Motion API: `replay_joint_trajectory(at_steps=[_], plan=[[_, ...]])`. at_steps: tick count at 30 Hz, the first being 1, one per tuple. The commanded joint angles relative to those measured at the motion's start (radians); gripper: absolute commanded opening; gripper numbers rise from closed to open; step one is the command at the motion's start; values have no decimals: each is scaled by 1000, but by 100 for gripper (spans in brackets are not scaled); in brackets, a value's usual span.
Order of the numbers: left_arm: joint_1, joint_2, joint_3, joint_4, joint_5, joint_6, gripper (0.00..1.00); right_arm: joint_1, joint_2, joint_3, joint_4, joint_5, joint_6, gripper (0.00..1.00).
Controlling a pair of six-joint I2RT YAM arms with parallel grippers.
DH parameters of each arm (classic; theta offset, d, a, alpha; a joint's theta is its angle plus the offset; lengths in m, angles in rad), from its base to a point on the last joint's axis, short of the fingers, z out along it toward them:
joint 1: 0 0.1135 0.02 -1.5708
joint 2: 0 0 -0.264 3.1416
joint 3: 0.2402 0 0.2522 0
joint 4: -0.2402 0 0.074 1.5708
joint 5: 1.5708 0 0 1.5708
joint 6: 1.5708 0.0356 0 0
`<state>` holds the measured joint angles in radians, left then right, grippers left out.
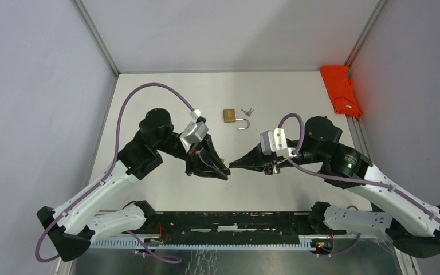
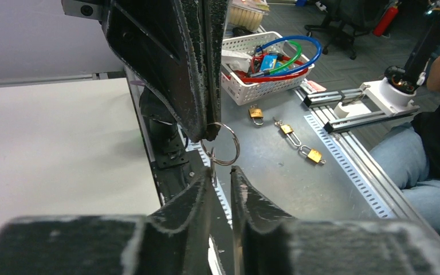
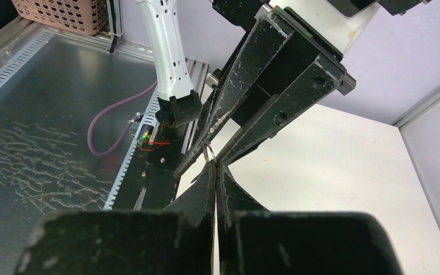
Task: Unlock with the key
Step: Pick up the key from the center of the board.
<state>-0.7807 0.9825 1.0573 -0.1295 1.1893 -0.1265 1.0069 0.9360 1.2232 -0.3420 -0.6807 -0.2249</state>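
A brass padlock [image 1: 229, 116] lies on the white table, its silver shackle [image 1: 242, 125] toward the right and small keys [image 1: 248, 112] beside it. Nearer the arms, both grippers meet tip to tip above the table. My right gripper [image 3: 215, 166] is shut on a metal key ring [image 2: 224, 144]. A thin key [image 2: 213, 163] hangs from that ring against the inner face of one finger of my left gripper [image 2: 222, 172]. The left jaws stand open on either side of the ring's lower edge, with a narrow gap between them.
A red cloth [image 1: 341, 89] lies at the table's far right edge. Beyond the near edge is a metal bench [image 2: 298, 183] carrying a white basket [image 2: 263, 74] of cables and spare padlocks [image 2: 312, 153]. A person's leg [image 2: 429, 172] is at the right.
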Motion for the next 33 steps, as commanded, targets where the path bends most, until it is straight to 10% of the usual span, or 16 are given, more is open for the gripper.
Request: replay_joint_trajectory(at_steps=[1, 4, 33], plan=[[-6, -31, 4, 30, 29, -7, 18, 2, -10, 27, 54, -8, -3, 0], [-6, -33, 4, 32, 14, -10, 2, 2, -12, 30, 48, -2, -5, 0], [-6, -50, 60, -53, -100, 23, 2, 2, -149, -143, 19, 79, 45, 0]])
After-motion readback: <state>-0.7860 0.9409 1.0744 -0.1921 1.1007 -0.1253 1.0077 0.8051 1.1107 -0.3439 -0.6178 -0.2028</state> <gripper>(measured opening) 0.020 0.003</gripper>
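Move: The small key hangs from its ring in the right fingertips, already between the left hand's open fingertips: about 1 cm to the left hand's right and level with it, and roughly 1 cm left of, 1 cm nearer than and 2 cm below the right hand. The small padlock lies on the board about 19 cm ahead of the left hand, 1 cm to its left, and the large padlock some 40 cm ahead, 2 cm right, both roughly 32 cm down. The small key is pinched by the left fingers, which close from about a third open to shut while that hand hardly travels, rising barely 1 cm and turning some 5 degrees counter-clockwise. Then the right hand, staying shut on the ring, draws away about 2.5 cm to the right and sinks roughly 1.5 cm. ##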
